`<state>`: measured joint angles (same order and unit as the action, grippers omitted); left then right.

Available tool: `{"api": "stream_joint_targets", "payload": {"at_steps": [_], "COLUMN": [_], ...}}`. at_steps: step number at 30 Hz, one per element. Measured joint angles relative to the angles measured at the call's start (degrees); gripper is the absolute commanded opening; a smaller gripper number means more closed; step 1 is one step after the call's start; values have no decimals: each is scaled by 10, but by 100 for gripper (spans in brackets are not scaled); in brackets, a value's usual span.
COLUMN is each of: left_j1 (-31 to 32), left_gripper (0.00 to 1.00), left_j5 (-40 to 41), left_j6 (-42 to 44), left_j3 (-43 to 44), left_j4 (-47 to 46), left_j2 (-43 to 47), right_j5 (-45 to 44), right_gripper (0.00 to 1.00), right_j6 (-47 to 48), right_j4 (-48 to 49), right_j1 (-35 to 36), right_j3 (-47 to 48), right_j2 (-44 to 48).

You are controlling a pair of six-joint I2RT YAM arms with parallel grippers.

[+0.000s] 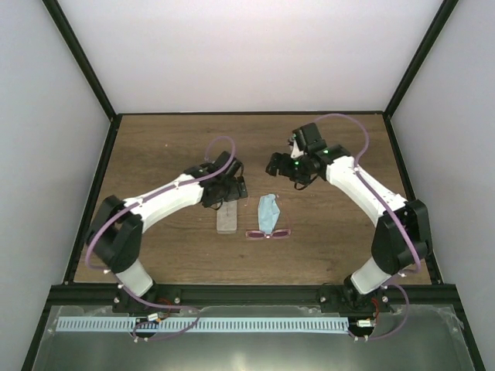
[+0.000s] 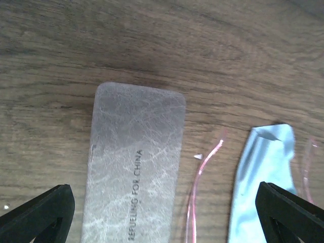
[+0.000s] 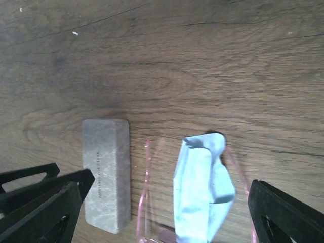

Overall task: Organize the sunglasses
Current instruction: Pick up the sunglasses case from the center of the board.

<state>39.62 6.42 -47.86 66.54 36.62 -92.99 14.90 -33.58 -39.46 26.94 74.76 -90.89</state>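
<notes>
The sunglasses (image 1: 267, 233), with a thin pink frame, lie open on the wooden table, temples pointing away. A light blue cloth (image 1: 268, 212) lies over them between the temples. The closed grey case (image 1: 227, 219) lies just to their left. My left gripper (image 1: 226, 195) hovers open over the case's far end. Its wrist view shows the case (image 2: 134, 172), one pink temple (image 2: 194, 195) and the cloth (image 2: 263, 177) between its fingertips (image 2: 40, 215). My right gripper (image 1: 288, 171) is open and empty, above and beyond the cloth. Its view shows the case (image 3: 105, 174), the sunglasses (image 3: 145, 202) and the cloth (image 3: 202, 192).
The wooden table (image 1: 155, 147) is framed by black rails and white walls. A metal strip (image 1: 232, 325) runs along the near edge by the arm bases.
</notes>
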Motion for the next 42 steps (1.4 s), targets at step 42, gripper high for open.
{"api": "stream_joint_targets", "payload": {"at_steps": [42], "left_j1": [0], "left_gripper": [74], "left_j5": [-45], "left_j6": [127], "left_j3": [23], "left_j4": [63], "left_j2": [-127], "right_j5": [74], "right_gripper": [93], "right_j6": [40], "right_j4": [-3], "right_j1": [-35], "right_j3": [-92], "right_j2": [60]}}
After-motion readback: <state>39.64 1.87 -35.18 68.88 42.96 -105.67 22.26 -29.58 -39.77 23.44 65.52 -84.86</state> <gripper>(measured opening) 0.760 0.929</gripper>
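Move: The sunglasses case lies lengthwise just under my left hand, its middle roughly 3 cm back, hardly to either side and some 9 cm down. The blue cloth is about 13 cm to the right of the case's middle and 1 cm nearer me; the sunglasses' front frame, equally far right, lies some 7 cm nearer me than the case. From my right hand the case is about 15 cm left, 8 cm back and 12 cm down. I sink my left hand about 7.5 cm onto the sunglasses case, easing back some 3 cm towards its middle while turning the wrist clockwise and tipping it until the fingers point nearly straight down, one on each side of the case. Late in the descent I start closing the wide-open fingers, to about three quarters open, close against its long sides. My right hand draws back nearly 4 cm and slightly right, still open. ##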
